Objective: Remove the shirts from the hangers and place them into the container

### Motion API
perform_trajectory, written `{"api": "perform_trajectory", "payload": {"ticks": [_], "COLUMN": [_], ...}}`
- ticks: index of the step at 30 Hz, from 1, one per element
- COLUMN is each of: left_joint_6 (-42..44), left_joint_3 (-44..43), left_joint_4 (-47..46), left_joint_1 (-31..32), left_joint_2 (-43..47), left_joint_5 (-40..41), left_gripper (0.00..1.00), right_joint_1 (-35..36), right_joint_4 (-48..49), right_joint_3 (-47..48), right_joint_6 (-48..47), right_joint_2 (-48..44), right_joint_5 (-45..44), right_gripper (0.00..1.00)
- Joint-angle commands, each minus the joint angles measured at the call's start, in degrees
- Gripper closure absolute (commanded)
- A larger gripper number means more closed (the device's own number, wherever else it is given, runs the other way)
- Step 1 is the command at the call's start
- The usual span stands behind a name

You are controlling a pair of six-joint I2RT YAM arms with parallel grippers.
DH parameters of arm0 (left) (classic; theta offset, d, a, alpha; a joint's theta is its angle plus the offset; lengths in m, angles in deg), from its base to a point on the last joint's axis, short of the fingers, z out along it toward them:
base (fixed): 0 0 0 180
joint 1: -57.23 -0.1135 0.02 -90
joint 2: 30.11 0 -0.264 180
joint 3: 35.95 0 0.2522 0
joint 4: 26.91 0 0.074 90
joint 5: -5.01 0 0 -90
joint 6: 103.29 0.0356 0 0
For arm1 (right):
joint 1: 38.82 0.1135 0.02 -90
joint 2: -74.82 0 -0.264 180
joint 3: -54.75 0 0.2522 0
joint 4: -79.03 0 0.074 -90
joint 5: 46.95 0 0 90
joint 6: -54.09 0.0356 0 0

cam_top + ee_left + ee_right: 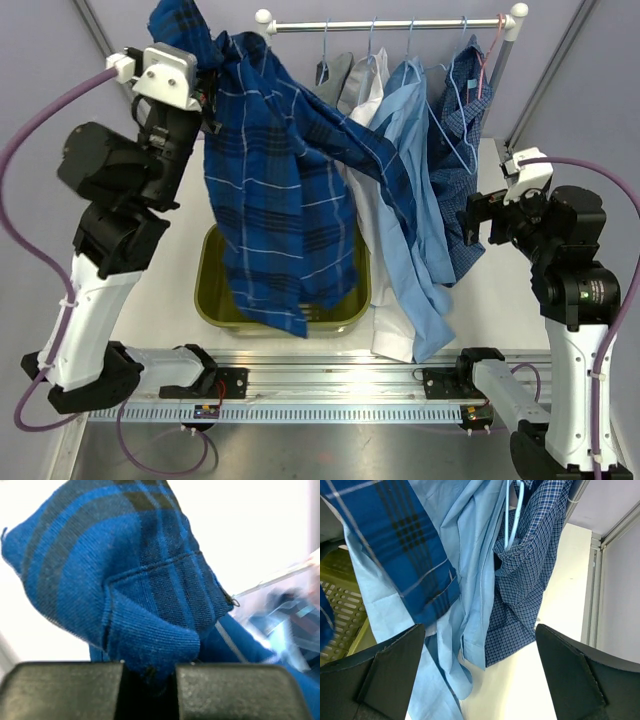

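Note:
My left gripper is raised at the upper left, shut on a fold of the dark blue windowpane-check shirt. That shirt hangs down into the olive-green container, and one sleeve stretches right across the other shirts. On the rail hang the grey shirt, white shirt, light blue shirt and navy small-check shirt, on light-blue hangers. My right gripper is open and empty, just right of the navy shirt.
A silver rail with white knobs spans the back. A pinkish-red hanger hangs at its right end. The container's slotted bottom shows at the left of the right wrist view. White table lies under the shirts.

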Motion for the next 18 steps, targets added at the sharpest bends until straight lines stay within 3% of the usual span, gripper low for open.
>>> {"api": "perform_trajectory", "payload": {"ticks": [1,5,10,13,18], "left_joint_6": [-7.0,-15.9,-23.0,-27.3,-32.9], "left_joint_3": [6.9,16.7,19.1,21.2,23.3], "left_joint_4": [-1.4,-5.7,-9.5,-12.3,-17.0], "left_joint_1": [-8.4,-16.1,-25.9,-28.5,-31.8], "left_joint_2": [0.5,5.1,9.3,11.2,13.9], "left_joint_5": [-2.0,-8.1,-10.5,-10.3,-11.5], "left_gripper": [1.00,1.00,1.00,1.00,1.00], "right_joint_1": [-2.1,-2.2,-2.7,-3.0,-3.0], "right_joint_4": [4.7,4.9,5.6,5.5,2.0], "right_joint_3": [-1.9,-3.7,-5.0,-5.3,-5.5], "right_joint_6": [0.4,0.3,0.5,0.2,-6.8], "right_joint_2": [-1.7,-2.1,-2.0,-1.8,-2.1], "right_joint_5": [1.4,1.4,2.8,4.3,14.7], "right_gripper": [0.01,0.01,0.01,0.01,0.01]}}
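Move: The left gripper holds the plaid shirt high up, with the container some 60 cm below, about 4 cm farther out and 4 cm to the right. From that hand the grey shirt hangs about 25 cm ahead, 14 cm right and 25 cm lower; the white shirt is roughly 20 cm ahead, 25 cm right and 40 cm lower. From the empty right gripper the container lies some 36 cm left, 6 cm ahead and 33 cm below. Swing the left gripper down and forward, about 13 cm down, tipping the fingers some 20 degrees lower, then reverse up and back by roughly half that. Drift left all the while, about 11 cm in all, and let the hand's left side sink in the return. Keep the pinch on the plaid shirt. ##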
